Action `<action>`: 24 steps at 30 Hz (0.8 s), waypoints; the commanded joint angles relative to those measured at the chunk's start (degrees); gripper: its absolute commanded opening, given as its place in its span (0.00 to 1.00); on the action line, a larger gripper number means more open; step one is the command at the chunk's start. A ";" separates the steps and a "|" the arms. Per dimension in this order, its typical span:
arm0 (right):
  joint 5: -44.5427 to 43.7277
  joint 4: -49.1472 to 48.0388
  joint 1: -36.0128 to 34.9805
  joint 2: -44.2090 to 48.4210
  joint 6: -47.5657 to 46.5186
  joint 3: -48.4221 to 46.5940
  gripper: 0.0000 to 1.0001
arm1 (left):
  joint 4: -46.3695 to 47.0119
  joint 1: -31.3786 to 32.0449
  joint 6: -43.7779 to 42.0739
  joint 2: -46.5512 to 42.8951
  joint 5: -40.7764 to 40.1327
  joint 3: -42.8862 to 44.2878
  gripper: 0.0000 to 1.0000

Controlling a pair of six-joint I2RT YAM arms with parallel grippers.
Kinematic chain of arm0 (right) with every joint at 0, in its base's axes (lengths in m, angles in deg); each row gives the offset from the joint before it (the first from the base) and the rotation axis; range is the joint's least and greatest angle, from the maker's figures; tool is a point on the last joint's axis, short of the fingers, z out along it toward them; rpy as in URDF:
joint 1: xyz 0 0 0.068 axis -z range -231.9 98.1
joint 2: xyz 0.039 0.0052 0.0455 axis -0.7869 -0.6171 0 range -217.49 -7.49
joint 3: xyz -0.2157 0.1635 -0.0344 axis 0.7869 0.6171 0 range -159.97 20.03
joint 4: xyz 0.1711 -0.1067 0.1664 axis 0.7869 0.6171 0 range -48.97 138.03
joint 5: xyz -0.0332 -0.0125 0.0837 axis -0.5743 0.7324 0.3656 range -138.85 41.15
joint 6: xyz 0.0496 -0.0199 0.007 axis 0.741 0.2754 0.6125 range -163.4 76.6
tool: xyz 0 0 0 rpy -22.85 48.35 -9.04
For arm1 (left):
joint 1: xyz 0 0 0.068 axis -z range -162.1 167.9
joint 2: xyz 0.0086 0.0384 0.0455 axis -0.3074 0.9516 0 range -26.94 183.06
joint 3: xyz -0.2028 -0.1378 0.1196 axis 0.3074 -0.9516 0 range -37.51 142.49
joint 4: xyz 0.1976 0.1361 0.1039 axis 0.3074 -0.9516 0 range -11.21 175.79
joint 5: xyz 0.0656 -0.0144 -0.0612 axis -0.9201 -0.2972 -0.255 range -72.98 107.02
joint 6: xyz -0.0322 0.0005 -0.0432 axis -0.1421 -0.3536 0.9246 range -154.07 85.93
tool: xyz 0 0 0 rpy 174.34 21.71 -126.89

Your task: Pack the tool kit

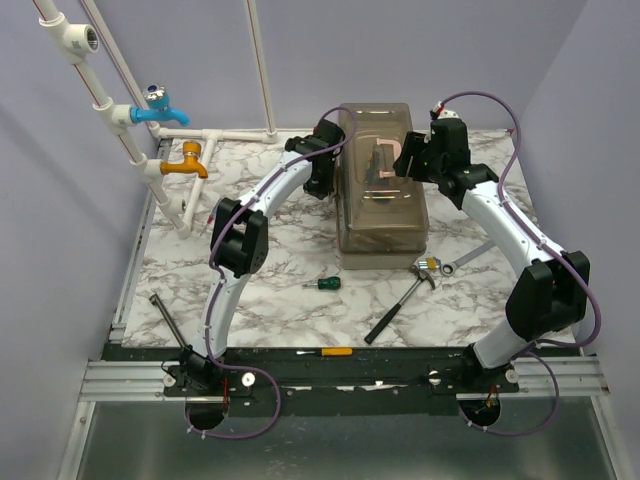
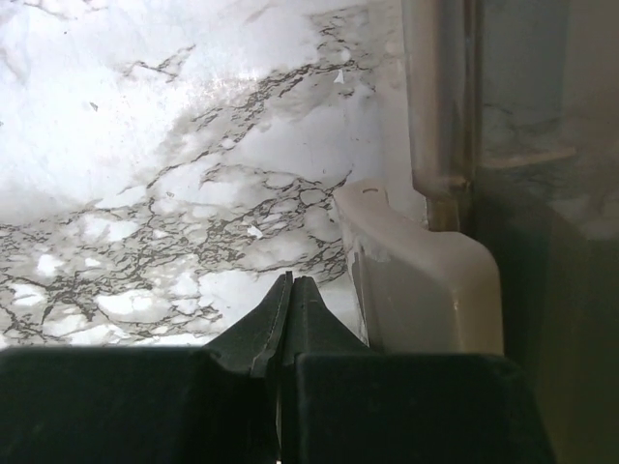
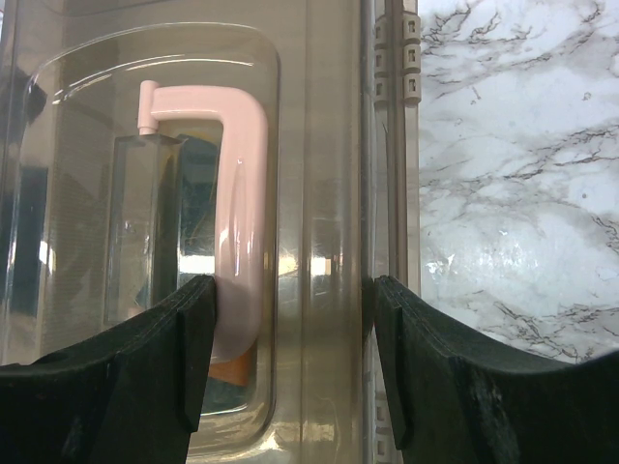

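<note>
The tool kit [image 1: 380,215] stands at the back middle of the marble table with its smoky lid [image 3: 319,145] closed and its pink handle [image 1: 388,160] lying flat. My right gripper [image 3: 293,290] reaches over the lid's right side. One finger presses the pink handle [image 3: 242,193] and the other sits on the lid's outer edge, clamping the strip between them. My left gripper [image 2: 292,280] is shut and empty, low beside the kit's left wall and its beige corner [image 2: 426,290]. A hammer [image 1: 405,300], a green screwdriver [image 1: 324,284] and a wrench [image 1: 465,260] lie in front.
A yellow-handled screwdriver [image 1: 325,352] lies at the table's near edge. A long black bar [image 1: 170,320] rests at the near left. White pipes with a blue tap [image 1: 160,110] and an orange tap [image 1: 187,165] stand at the back left.
</note>
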 commanded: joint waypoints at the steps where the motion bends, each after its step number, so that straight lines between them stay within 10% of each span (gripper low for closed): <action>1: 7.47 3.71 -1.42 -2.85 -0.56 0.16 0.50 | -0.22 2.63 -3.12 2.26 0.75 -0.05 0.00; 15: 14.53 -0.89 -1.41 -3.30 2.83 2.73 0.49 | 30.90 2.00 8.30 -7.41 33.75 -18.17 0.00; 24: 8.56 -0.24 -1.33 1.30 1.88 3.20 0.54 | 38.25 -0.62 6.99 -22.35 22.60 -35.60 0.00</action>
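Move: The front latch of the toolbox, on the side facing the left hand, lies roughly 3 cm to that hand's right and 1 cm ahead, at about its height. The pink handle on the lid is some 11 cm right, 3 cm ahead and 14 cm up; the green screwdriver lies about 20 cm back, straight behind, 7 cm below. From the right hand the latch is about 13 cm left, 1 cm back and 13 cm lower, while the handle is 3 cm left and 3 cm ahead. With the right hand still straddling the lid between the handle and the hinge edge, the left hand brings its shut fingertips in close beside the box front at the latch. It goes some 3.5 cm right and nearly as far back, sinking about 2.5 cm, while it tilts roughly 25 degrees so the fingers point in at the box. ##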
